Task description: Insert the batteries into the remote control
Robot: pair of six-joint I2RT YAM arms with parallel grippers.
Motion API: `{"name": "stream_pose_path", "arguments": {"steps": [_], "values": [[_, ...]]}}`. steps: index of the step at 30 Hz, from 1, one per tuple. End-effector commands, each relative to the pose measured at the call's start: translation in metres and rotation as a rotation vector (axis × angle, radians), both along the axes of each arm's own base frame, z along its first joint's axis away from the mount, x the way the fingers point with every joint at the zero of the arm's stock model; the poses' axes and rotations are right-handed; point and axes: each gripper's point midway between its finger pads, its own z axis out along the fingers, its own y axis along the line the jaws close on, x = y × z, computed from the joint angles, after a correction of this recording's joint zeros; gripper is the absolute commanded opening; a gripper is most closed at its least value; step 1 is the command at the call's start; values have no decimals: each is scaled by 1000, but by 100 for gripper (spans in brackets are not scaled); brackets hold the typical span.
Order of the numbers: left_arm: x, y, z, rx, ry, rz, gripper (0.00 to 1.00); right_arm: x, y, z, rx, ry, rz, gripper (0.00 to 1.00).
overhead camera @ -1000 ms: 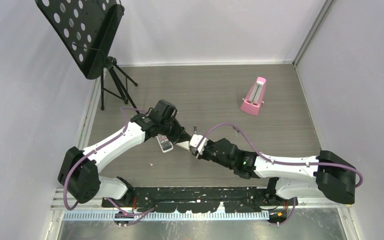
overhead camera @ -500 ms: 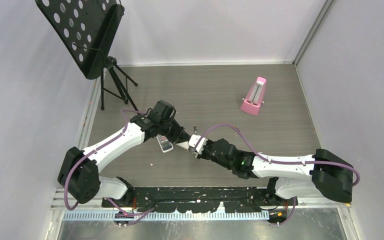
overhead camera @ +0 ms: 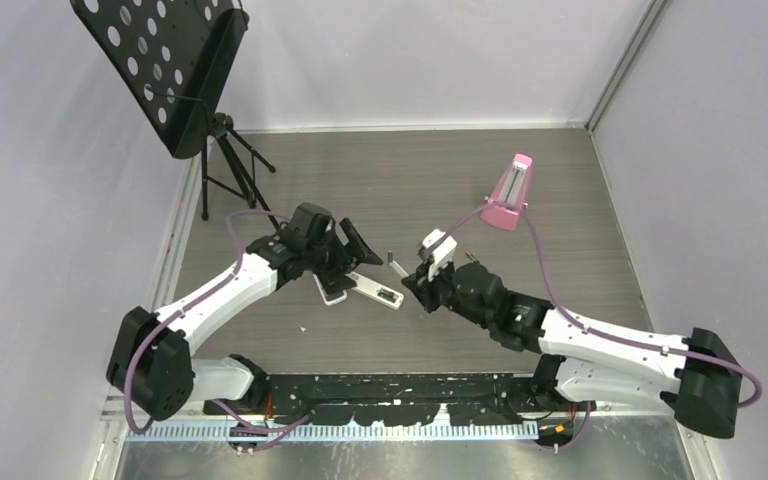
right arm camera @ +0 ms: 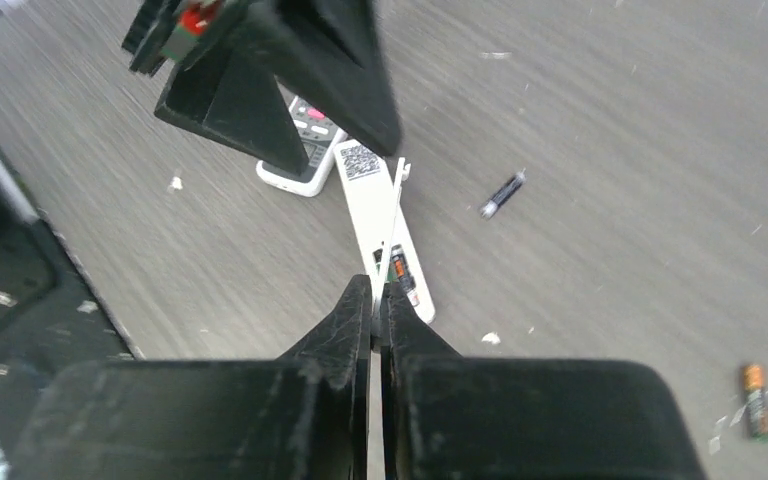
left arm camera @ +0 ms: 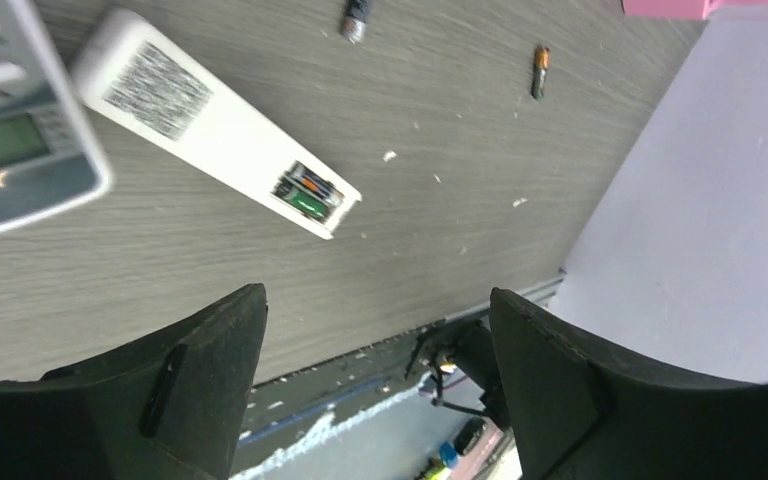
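Observation:
The remote control [overhead camera: 375, 290] [left arm camera: 210, 120] [right arm camera: 372, 205] lies back up on the table, a label on its white back. Its compartment [left arm camera: 307, 192] [right arm camera: 398, 270] is uncovered, with two batteries inside. Two loose batteries lie apart on the wood, one close by [left arm camera: 357, 18] [right arm camera: 503, 194] [overhead camera: 391, 262] and one farther off [left arm camera: 540, 72] [right arm camera: 755, 400]. My left gripper [overhead camera: 352, 250] [left arm camera: 378, 300] hangs open and empty above the remote's left end. My right gripper [overhead camera: 413, 287] [right arm camera: 378, 290] is shut on a thin white cover [right arm camera: 392, 215], seen edge-on above the compartment.
A second remote [overhead camera: 332, 290] [left arm camera: 10, 150] [right arm camera: 300, 150] with a screen and buttons lies face up, touching the first one's left end. A pink metronome [overhead camera: 507, 195] stands at the back right. A black music stand [overhead camera: 165, 70] fills the back left corner. Walls close three sides.
My left gripper has opened, letting the remote lie on the table. My right gripper shut on the thin cover and drew up and right with it.

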Motion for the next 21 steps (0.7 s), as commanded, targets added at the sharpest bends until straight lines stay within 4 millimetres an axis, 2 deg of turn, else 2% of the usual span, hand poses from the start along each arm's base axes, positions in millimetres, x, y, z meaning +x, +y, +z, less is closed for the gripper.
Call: {"name": "stream_pose_path", "arguments": {"steps": [1,3,5,11,16,18,21], "values": [[19,23,12,63,-215,-34,85,-5,-10,7,178,378,-94,0],[23,33,12,94,-246,-24,86,-10,-9,-1,182,515,-71,0],[26,43,8,120,-250,-6,86,-17,-5,-18,131,637,-60,0],[27,51,-13,146,-202,-22,86,-45,28,-50,55,958,55,0],[23,48,-30,153,-159,-73,82,-36,40,-80,56,1146,1,0],[23,49,-35,168,-155,-87,82,-33,40,-96,30,1191,-33,0],[24,50,-37,181,-158,-98,81,-29,37,-109,-8,1222,-72,0]]}}
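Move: The right hand holds the battery cover; the remote's open battery bay lies about 5 cm to its left, 3 cm ahead and 16 cm below. The loose battery lies some 9 cm ahead of the bay, and the grey-faced remote about 19 cm left of the right hand and 6 cm ahead. The middle of the remote control is 2 cm ahead of the left hand, 1 cm to its right and 13 cm below, with the grey-faced remote 10 cm left and 4 cm ahead of that hand. The right hand keeps its shut grip on the battery cover, eases forward and right a little, then turns back and sinks about 12 cm while drifting left, its wrist tipping some 65 degrees until the fingers point almost straight down and the cover comes close beside the near side of the battery bay. The left hand, still wide open and empty, swings about 5 cm left and slightly forward, then lowers some 4 cm over the remote's left part. ##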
